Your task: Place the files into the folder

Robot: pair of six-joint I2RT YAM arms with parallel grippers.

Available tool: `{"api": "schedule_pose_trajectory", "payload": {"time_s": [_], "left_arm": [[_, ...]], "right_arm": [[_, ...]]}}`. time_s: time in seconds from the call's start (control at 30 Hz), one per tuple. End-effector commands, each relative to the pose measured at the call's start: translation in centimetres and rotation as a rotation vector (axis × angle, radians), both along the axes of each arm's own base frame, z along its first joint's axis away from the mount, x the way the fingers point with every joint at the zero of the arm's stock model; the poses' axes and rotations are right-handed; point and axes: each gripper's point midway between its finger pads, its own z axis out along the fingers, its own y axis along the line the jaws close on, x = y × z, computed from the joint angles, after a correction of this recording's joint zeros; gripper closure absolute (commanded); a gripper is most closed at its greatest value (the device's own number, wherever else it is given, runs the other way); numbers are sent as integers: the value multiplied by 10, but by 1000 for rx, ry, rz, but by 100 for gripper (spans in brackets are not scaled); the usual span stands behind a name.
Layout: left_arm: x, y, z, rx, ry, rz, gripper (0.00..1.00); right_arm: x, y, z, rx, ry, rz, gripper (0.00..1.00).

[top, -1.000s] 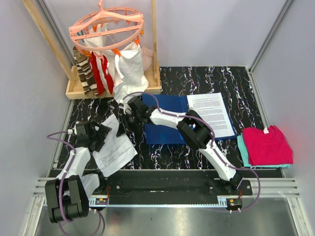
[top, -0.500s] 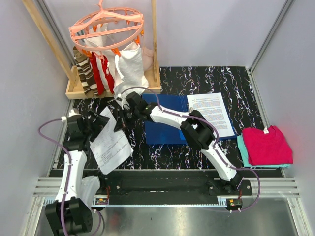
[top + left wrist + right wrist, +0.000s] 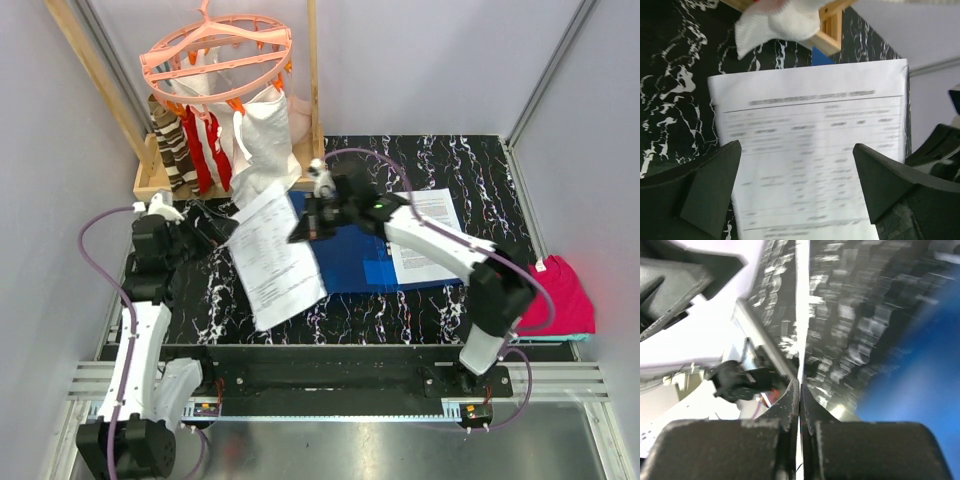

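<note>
My right gripper (image 3: 304, 224) is shut on the right edge of one of the files, a white printed sheet (image 3: 276, 258) that hangs lifted and tilted over the left edge of the blue folder (image 3: 350, 262). In the right wrist view the shut right gripper (image 3: 799, 386) pinches that sheet (image 3: 801, 315), seen edge-on, and the folder (image 3: 920, 385) lies at the right. Another sheet (image 3: 432, 232) lies flat on the folder's right half. My left gripper (image 3: 214, 236) stands open just left of the lifted sheet. The left wrist view shows the sheet (image 3: 810, 145) beyond the open left gripper (image 3: 797, 167), not touched by it.
A pink hanger ring (image 3: 215, 48) with striped and white cloths hangs over a wooden tray (image 3: 228, 182) at the back left. White cloth (image 3: 782, 22) hangs by the wooden frame (image 3: 832, 39). A folded magenta cloth (image 3: 546, 295) lies at the right edge.
My right gripper closed on the sheet that lay at the left of the table, lifted it and carried it right towards the folder. The left arm rose.
</note>
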Motion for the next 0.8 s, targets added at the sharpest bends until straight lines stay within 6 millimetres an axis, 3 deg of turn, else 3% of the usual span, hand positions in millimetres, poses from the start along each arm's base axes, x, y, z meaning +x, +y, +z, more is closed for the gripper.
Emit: {"api": "schedule_pose_trajectory", "payload": {"time_s": [0.0,0.07,0.1,0.27,0.33,0.47,0.67,0.77], "left_arm": [[8,-35,6,35,-28,-162,1],[9,-52,-2,40,-4,-227,1],[11,-69,-11,40,25,-287,1],[16,-125,-48,62,130,-448,2],[19,-135,-57,56,154,-454,2],[22,-156,-81,66,208,-471,2],[24,-166,-109,67,266,-440,2],[23,-176,-120,56,289,-454,6]], "right_arm": [[9,-94,16,-1,-46,-125,100],[6,-125,19,5,-58,-150,100],[8,-155,21,0,-61,-207,100],[6,-231,11,-110,-107,-336,100],[9,-252,13,-140,-129,-388,100],[10,-282,11,-246,-154,-470,100],[14,-320,14,-430,-218,-589,100],[16,-330,24,-470,-257,-622,100]]}}
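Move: The right hand pinches the loose file; the filed paper on the folder's right half lies roughly 29 cm to its right, 10 cm ahead and 18 cm below. The ring clip is some 17 cm right and 10 cm ahead, the blue left cover about 4 cm right and 9 cm ahead, both just as low. From the open left hand the left cover's middle lies about 30 cm right, 6 cm ahead and 19 cm below. Right hand carries the pinched file about 30 cm right towards filed paper; open left hand goes right and down. ##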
